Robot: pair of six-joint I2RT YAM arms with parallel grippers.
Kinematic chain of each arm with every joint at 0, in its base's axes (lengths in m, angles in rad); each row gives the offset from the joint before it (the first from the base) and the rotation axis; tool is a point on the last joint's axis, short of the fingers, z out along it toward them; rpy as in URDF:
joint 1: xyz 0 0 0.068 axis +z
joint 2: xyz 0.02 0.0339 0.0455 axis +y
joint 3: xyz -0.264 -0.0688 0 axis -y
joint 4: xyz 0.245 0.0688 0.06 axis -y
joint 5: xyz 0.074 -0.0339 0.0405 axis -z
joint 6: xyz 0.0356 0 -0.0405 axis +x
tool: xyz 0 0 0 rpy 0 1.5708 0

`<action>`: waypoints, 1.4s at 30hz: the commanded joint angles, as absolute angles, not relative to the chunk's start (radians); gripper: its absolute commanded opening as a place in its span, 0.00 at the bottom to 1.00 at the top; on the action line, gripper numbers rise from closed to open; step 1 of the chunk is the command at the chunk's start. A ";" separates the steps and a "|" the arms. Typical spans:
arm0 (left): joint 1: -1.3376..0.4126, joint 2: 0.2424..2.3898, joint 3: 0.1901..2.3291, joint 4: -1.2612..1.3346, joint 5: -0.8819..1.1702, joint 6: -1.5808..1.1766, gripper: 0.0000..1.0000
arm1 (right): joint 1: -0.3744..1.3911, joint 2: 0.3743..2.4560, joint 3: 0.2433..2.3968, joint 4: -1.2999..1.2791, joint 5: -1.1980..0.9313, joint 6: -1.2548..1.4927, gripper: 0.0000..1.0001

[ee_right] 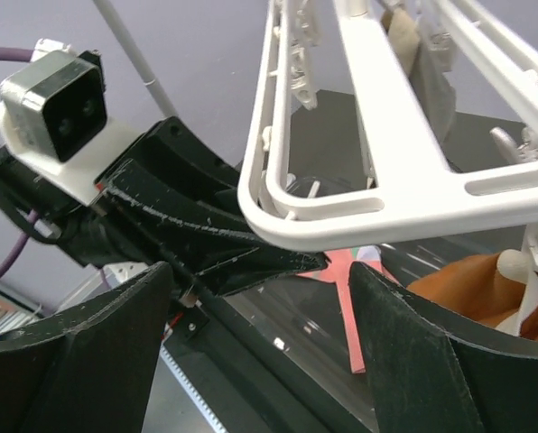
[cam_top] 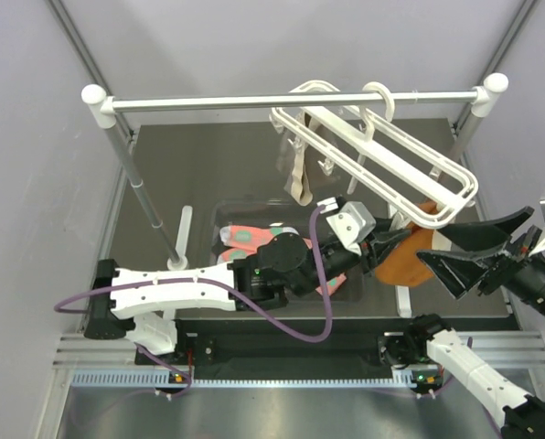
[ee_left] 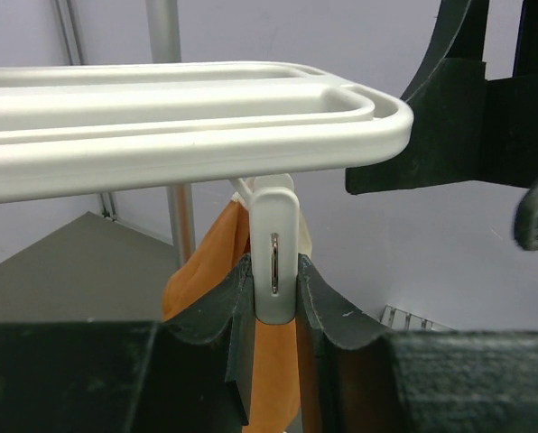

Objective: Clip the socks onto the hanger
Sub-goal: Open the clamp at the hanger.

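The white hanger (cam_top: 410,155) hangs by its hook from the metal rail and tilts down to the right. My left gripper (cam_top: 393,245) reaches up under the hanger's low end. In the left wrist view it (ee_left: 274,275) is shut on a white dangling clip (ee_left: 274,236), one finger on each side. A rust-orange cloth (ee_left: 197,275) hangs just behind that clip. The salmon-pink socks (cam_top: 243,238) lie in a clear plastic bin under the left arm, partly hidden; one strip (ee_right: 350,316) shows in the right wrist view. My right gripper (cam_top: 440,247) stands open just right of the orange cloth, holding nothing.
A metal rail (cam_top: 254,102) with white ball ends spans the back on two posts. A beige-grey cloth (cam_top: 298,181) hangs from a clip at the hanger's left end. The two grippers are close together under the hanger's corner (ee_right: 341,216). Grey walls stand on both sides.
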State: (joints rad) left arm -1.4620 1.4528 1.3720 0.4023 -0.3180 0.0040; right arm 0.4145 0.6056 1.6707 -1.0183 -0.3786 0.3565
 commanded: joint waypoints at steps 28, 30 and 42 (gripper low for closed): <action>-1.568 1.585 1.549 0.370 -0.591 0.087 0.00 | 0.403 0.545 1.427 -0.690 -0.288 0.491 0.58; -1.568 1.595 1.560 0.368 -0.597 0.087 0.00 | 0.405 0.538 1.405 -0.666 -0.290 0.506 0.59; -1.575 1.620 1.577 0.365 -0.614 0.095 0.00 | 0.403 0.514 1.353 -0.604 -0.281 0.538 0.40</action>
State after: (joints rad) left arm -1.5589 1.6062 1.5433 0.3801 -0.6167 0.0792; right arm 0.4137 0.5194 1.3548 -0.6765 -0.2810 0.5282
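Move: The clamp under the hanger's near end is already pinched in the left hand's fingers, right at its hand point. From the open right hand, the clamp lies about 6 cm ahead and 6 cm to the left, roughly level. The hanger's near end is some 7 cm ahead of the right hand, 2 cm left and 3 cm above. The orange sock hangs some 10 cm ahead, 5 cm left and 11 cm below. The right fingers come in around the clamp just under the hanger's end, one on either side, narrowing to about half their opening; whether they already touch can't be seen. The right hand gets there by going forward about 5 cm, sinking slightly and rolling so its left side rises some 10 degrees. The left hand keeps its pinch and carries the clamp about 2 cm to the right towards it, turning some 10 degrees counter-clockwise. ##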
